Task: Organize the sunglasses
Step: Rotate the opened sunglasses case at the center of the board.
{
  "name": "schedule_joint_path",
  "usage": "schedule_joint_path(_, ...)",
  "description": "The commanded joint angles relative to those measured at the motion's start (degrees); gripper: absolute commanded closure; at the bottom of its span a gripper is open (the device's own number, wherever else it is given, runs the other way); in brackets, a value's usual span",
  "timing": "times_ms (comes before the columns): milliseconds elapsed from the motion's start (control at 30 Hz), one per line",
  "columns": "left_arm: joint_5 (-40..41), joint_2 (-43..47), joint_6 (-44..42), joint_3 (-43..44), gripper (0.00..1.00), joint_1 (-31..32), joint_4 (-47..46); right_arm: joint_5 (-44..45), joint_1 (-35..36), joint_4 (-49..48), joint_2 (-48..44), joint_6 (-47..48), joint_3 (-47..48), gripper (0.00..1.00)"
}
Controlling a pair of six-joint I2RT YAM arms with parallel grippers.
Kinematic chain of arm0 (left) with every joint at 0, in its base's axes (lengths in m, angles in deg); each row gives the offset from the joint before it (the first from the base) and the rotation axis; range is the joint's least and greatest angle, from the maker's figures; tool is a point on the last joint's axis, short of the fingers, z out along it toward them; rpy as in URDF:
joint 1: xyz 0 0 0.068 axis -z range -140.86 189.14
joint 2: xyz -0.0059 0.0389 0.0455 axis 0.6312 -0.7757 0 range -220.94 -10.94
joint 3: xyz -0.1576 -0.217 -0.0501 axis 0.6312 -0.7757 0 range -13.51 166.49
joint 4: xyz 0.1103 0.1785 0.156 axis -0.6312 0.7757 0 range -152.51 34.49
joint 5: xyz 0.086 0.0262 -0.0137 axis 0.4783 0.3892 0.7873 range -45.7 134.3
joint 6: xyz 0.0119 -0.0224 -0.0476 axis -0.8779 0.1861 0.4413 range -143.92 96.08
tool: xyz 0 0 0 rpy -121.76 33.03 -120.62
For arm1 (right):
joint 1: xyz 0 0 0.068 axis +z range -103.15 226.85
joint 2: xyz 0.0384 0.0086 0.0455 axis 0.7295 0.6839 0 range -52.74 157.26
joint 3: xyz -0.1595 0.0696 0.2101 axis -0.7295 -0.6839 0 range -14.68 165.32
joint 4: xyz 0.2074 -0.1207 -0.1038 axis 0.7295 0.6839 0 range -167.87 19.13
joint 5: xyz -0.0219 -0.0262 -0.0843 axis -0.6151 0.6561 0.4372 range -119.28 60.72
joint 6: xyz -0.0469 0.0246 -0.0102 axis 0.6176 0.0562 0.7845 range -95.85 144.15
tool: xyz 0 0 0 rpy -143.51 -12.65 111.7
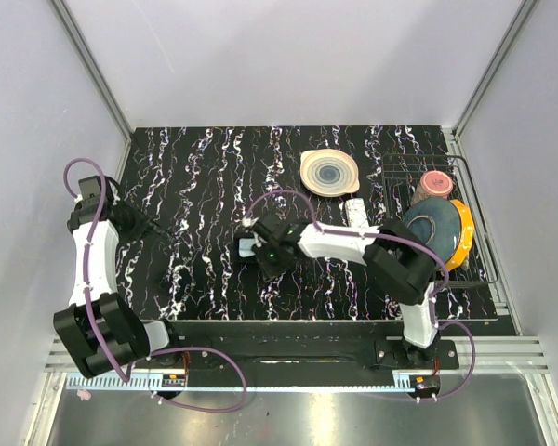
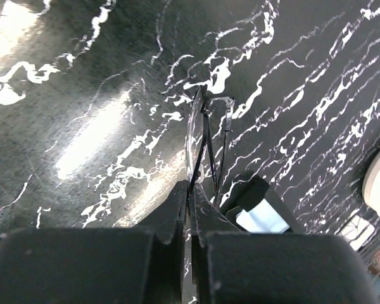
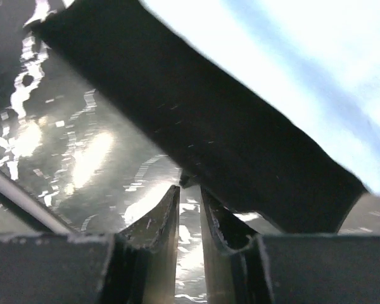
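The sunglasses (image 2: 195,136) hang above the marbled table at the left, seen edge-on as a pale lens with thin dark arms. My left gripper (image 2: 191,187) is shut on one thin arm of them; in the top view this gripper (image 1: 158,229) sits left of centre. A black case (image 3: 209,126) with a light blue lining stands open at mid-table (image 1: 248,247). My right gripper (image 3: 189,187) reaches it from the right (image 1: 258,249), its jaws a narrow gap apart and pinching the case's lower edge at their tips. The case (image 2: 261,215) lies just right of the sunglasses.
A cream plate with dark rings (image 1: 329,173) lies at the back, and a white oblong box (image 1: 356,212) is near it. The wire dish rack (image 1: 484,269) at the right holds a blue plate (image 1: 431,226), a yellow bowl (image 1: 462,232) and a pink cup (image 1: 435,183).
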Motion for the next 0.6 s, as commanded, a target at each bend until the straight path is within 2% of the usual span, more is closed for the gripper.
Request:
schedule_joint_path(0, -8.15, -0.49, -2.30, -0.92, 1.00, 1.56, -4.71, 3.26, -5.15, 1.25, -5.53, 0.18, -4.69, 0.75)
schedule_joint_path(200, -12.19, -1.02, -5.20, -0.58, 1.00, 11.75, -7.52, 4.58, -13.23, -3.23, -5.45, 0.71, -8.83, 0.75)
schedule_joint_path(400, -14.05, -4.01, -10.56, 3.02, 1.00, 24.65, -8.32, 4.49, -18.95, -7.63, 2.19, -0.69, -1.37, 0.75)
schedule_joint_path(567, -13.88, -8.40, -14.25, 8.02, 1.00, 31.53, -7.61, 3.17, -20.19, -8.60, 8.24, -0.43, 8.03, 0.74)
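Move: Just behind the rear long edge of the opened sunglasses case, near the board, is the right hand; the case's middle lies about 6 cm ahead and 2 cm to its left, at about the same height. From this hand the plate is some 28 cm ahead and 15 cm right, the white box 15 cm ahead and 22 cm right. For the left hand, still holding the sunglasses, the case is about 32 cm right, level with it fore and aft, and 14 cm below. Sweeping in an arc around the case's right end, the right hand slides low over the board, first right and forward, then almost straight forward, about 15 cm forward in all, turning some 20 degrees clockwise and bringing the case's right end round with its fingertips, their gap unchanged. The left hand keeps the sunglasses pinched and swings about 17 cm right towards the case, turning 40 degrees clockwise. ##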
